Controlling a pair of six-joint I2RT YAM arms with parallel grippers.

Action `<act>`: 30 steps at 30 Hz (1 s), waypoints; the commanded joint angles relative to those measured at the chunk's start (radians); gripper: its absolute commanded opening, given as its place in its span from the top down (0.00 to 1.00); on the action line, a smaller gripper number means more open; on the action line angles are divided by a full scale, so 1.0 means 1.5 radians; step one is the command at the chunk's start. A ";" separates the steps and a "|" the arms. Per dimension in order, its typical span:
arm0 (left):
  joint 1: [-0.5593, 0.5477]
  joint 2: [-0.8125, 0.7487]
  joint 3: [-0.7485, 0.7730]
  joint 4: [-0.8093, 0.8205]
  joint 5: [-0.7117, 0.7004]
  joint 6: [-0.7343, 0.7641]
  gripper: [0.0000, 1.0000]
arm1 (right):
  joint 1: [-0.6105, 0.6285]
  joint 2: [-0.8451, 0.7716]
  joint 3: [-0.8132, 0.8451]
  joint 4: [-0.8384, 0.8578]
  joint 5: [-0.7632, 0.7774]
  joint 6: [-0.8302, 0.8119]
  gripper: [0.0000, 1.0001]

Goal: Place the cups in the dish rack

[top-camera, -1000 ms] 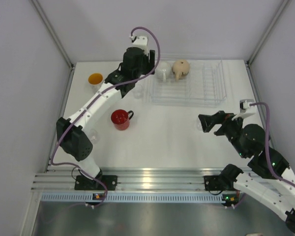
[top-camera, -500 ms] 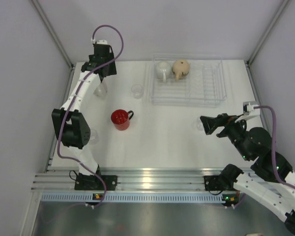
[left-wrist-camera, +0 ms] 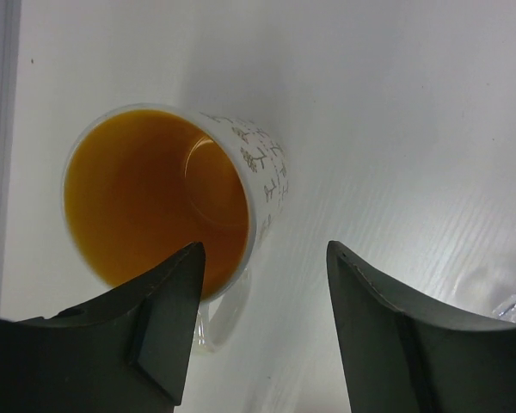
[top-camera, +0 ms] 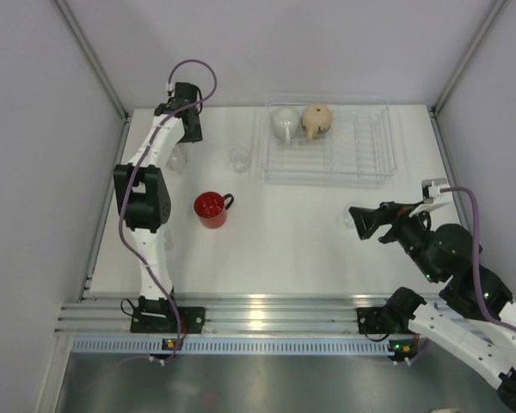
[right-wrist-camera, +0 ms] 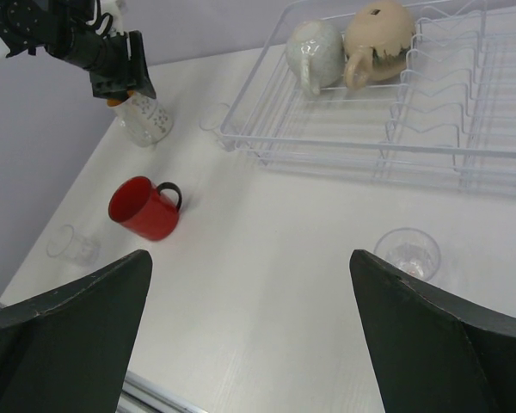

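Note:
The orange-lined clear cup stands upright at the table's far left. My left gripper hangs open just above it; the cup sits left of the gap, with its rim under the left finger. From above, the left gripper hides most of that cup. The dish rack holds a white mug and a tan mug. A red mug stands on the table. My right gripper is open and empty, with a small clear glass by its right finger.
Another small glass stands left of the rack's corner, and one more near the left edge. The left arm stretches along the left wall. The rack's right slots hold nothing.
My left arm has swung from beside the rack to the far left corner, over the orange-lined cup, and its jaws have narrowed a little. The right gripper has barely shifted.

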 commanded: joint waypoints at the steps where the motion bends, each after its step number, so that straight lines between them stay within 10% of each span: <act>1: 0.009 0.019 0.061 -0.011 -0.030 0.014 0.36 | -0.002 -0.004 -0.004 -0.005 -0.003 -0.021 0.00; 15: 0.029 0.064 0.047 -0.014 0.044 -0.009 0.42 | -0.002 0.030 -0.015 0.022 -0.018 -0.028 0.01; 23: 0.040 0.039 0.022 -0.014 0.058 -0.019 0.98 | -0.002 0.041 -0.012 0.028 -0.034 -0.022 0.01; 30: 0.041 -0.043 0.014 -0.013 0.063 -0.034 1.00 | -0.002 0.045 -0.011 0.041 -0.052 0.002 0.01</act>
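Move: The orange-lined cup stands about 5 cm to the left hand's left, level with it front to back, its middle some 7 cm lower; its near right rim is just below the open fingers. A clear glass is roughly 16 cm to the hand's right, neither ahead nor back, 10 cm down. The red mug lies about 19 cm back and 9 cm right, 9 cm down. From the right hand the orange-lined cup is some 35 cm ahead, 48 cm left and 24 cm lower. The orange-lined cup's right-hand wall is taken at the rim near its handle: the left hand sinks about 3 cm onto it while edging forward and left, one finger inside the cup and one outside, then closes to pinch the wall and eases back about 1 cm, keeping its hold. The open right hand sinks about 2 cm and drifts left, touching nothing. ##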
